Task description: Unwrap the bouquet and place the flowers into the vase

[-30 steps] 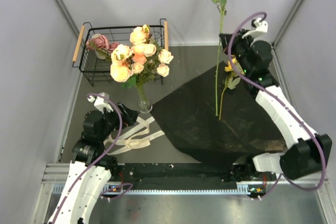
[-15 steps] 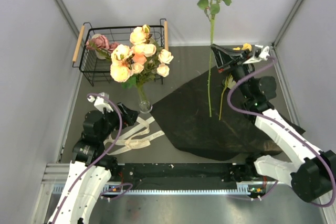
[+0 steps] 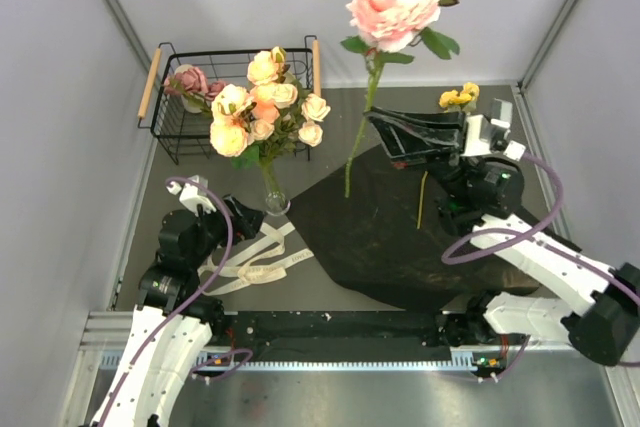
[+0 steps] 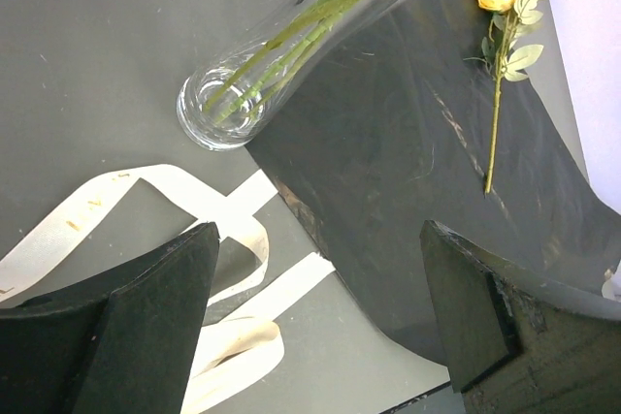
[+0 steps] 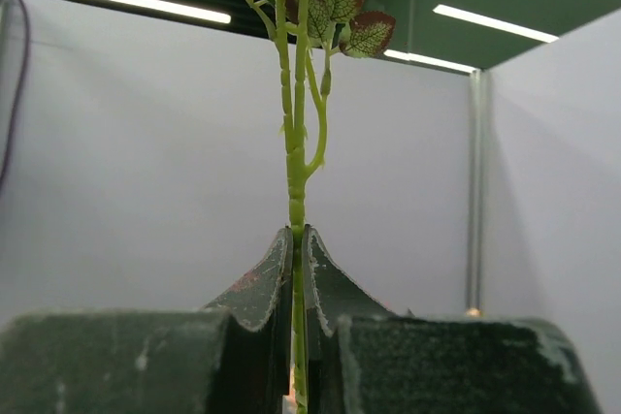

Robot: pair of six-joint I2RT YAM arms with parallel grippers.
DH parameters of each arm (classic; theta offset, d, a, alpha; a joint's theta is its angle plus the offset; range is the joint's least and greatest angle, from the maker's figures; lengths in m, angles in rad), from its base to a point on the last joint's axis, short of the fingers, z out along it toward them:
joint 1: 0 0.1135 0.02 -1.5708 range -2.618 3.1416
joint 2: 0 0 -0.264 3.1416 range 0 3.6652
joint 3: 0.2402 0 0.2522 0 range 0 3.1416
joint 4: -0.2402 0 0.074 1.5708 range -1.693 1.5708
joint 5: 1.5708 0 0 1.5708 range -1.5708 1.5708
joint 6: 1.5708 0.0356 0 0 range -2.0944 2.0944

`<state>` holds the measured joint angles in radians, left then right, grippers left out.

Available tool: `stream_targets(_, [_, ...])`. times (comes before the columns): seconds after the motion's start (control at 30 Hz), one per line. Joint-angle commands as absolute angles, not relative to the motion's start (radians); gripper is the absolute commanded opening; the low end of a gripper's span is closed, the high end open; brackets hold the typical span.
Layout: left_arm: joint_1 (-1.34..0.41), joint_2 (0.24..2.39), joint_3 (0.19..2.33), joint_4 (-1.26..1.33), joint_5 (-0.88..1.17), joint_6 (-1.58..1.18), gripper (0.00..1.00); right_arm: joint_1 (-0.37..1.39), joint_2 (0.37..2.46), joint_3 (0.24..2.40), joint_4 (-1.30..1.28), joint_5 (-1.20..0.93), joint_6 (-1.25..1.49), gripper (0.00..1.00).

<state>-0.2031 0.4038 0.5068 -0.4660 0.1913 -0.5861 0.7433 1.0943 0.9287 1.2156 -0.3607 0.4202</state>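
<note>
My right gripper (image 3: 371, 123) is shut on the green stem of a pink rose (image 3: 392, 7) and holds it upright, high above the table. In the right wrist view the stem (image 5: 296, 172) is pinched between the closed fingertips of the right gripper (image 5: 299, 237). The clear glass vase (image 3: 274, 199) stands left of centre and holds several peach and yellow flowers (image 3: 262, 107). My left gripper (image 4: 320, 239) hangs open over the cream ribbon (image 4: 218, 239), near the vase (image 4: 218, 109). The bouquet's black paper (image 3: 400, 237) lies spread flat, with a yellow flower (image 3: 455, 98) on it.
A black wire basket (image 3: 170, 137) with wooden handles stands at the back left, with a mauve rose (image 3: 190, 79) inside. Grey walls close the table in on three sides. The loose ribbon (image 3: 255, 259) lies between the left arm and the paper.
The right arm has swung left and lifted the pink rose closer to the camera, and the bloom now sits nearer the vase side. The left arm has not moved.
</note>
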Motion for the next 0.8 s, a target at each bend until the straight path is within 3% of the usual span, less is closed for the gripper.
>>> stream_targets(0.0, [-0.204,0.402,0.523,-0.411,0.204,-0.603,0.9,0.834,1.262,1.075,1.394,-0.423,0.449,0.0])
stream_targets(0.37, [-0.204,0.373,0.548,-0.463,0.18,-0.598,0.9,0.951,1.616,1.409,1.513,-0.413,0.496,0.0])
stream_targets(0.77, [-0.204,0.391,0.557,-0.451,0.179,-0.594,0.9,0.979,1.724,1.557,1.424,-0.439,0.347,0.0])
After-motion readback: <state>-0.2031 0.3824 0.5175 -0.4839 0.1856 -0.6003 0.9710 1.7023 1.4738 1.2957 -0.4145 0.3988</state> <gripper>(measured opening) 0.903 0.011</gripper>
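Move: The right hand already holds the long pink flower upright by its stem. The vase with the peach flowers stands about 17 cm to its left, 12 cm ahead and some 45 cm below. The ribbon lies around 15 cm nearer the bases than the vase and 5 cm left of it, and the dish rack about 20 cm beyond the vase and 10 cm left. From the left hand, the vase is roughly 12 cm ahead, 4 cm right and 6 cm lower. Keeping its pinch on the green stem, the right hand carries the pink flower left towards the vase, high above the table, about 16 cm in all. It starts fast and eases to a near stop, with hardly any gain forward or in height. The hand turns some 15 degrees counter-clockwise on the way, and its fingers stay shut. ##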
